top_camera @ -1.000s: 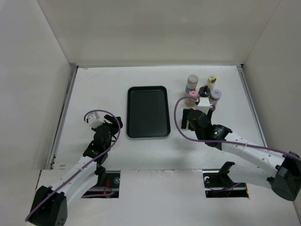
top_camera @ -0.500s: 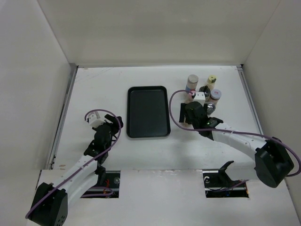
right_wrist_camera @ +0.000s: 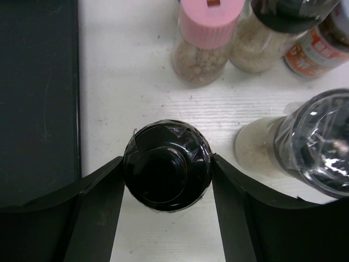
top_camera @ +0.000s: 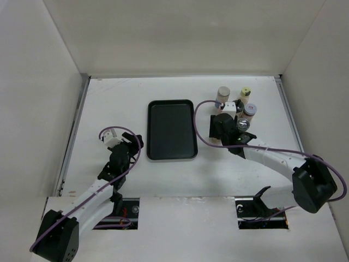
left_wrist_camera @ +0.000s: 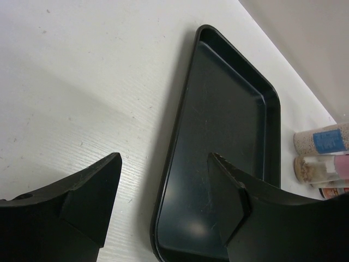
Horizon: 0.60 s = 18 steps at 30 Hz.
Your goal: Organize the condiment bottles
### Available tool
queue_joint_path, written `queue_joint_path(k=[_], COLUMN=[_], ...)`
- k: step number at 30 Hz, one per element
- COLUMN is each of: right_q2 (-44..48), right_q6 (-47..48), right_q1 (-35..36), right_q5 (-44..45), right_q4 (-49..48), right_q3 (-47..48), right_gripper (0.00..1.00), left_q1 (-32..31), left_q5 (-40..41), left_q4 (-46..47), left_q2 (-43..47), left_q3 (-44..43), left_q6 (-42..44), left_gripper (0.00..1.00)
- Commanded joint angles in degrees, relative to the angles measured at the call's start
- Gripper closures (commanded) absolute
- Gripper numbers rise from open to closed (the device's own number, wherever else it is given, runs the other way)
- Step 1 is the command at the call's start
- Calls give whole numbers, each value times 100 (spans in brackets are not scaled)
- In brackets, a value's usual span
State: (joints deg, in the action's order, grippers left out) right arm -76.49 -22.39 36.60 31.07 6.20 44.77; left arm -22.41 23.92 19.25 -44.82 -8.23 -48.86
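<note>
The condiment bottles stand in a cluster at the back right: cream lid (top_camera: 223, 92), yellow lid (top_camera: 246, 92), lilac lid (top_camera: 250, 109), silver lid (top_camera: 242, 125). My right gripper (right_wrist_camera: 167, 161) is among them, its fingers pressed on both sides of a black-lidded bottle (right_wrist_camera: 167, 172) that stands on the table; my arm hides this bottle in the top view. A pink-lidded bottle (right_wrist_camera: 209, 19) stands just beyond it. My left gripper (left_wrist_camera: 163, 164) is open and empty, low over the near left edge of the black tray (left_wrist_camera: 229, 109).
The flat black tray (top_camera: 172, 129) lies mid-table, left of the bottles, with nothing in it. A silver-lidded bottle (right_wrist_camera: 319, 142) stands close to my right finger. White walls enclose the table on three sides.
My right gripper has moved away from me into the bottle cluster and now sits around the black-lidded bottle. The left arm has barely moved.
</note>
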Motion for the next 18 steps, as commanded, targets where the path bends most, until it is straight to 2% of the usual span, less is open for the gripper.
queue_joint_path(k=[1,3,6,12,18], right_q2=[362,258,-382,-2323,-4109], right_q6=[296,437,499,543,640], right_q1=[158,255,387,694,862], right_q5=[374,321,58,-452,-821], right_q4=[-312,-347,-409,-821,-708], right_q3=[803,1190,1910,3675,5663], right_gripper=[54,54,54,53,53], left_q1=[5,5,-22,40,40], left_q5=[-10,-45,-19,-54,-63], left_q4=[352,378,396,422,387], left_q2=[35,-9,-62,-71,25], left_q3=[93,93,76,111,128], left_q6=[-36,-36,-45,-45,-53], left_gripper=[38,38,38,38,38])
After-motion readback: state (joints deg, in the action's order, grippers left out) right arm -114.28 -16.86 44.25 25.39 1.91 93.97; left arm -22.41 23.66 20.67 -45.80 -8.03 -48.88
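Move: The right hand already pinches a bottle by its black cap. The tray's middle lies some 20 cm to its left, 5 ahead and 9 below; the pink-capped bottle is about 10 ahead and 3 right, the clear-lidded bottle 9 right and 2 ahead, both middles roughly 4 below. From the idle left hand, the tray's middle is around 16 cm right, 6 ahead and 8 below. The right hand arcs the held bottle about 20 cm left, 13 forward, up then down over the tray. ##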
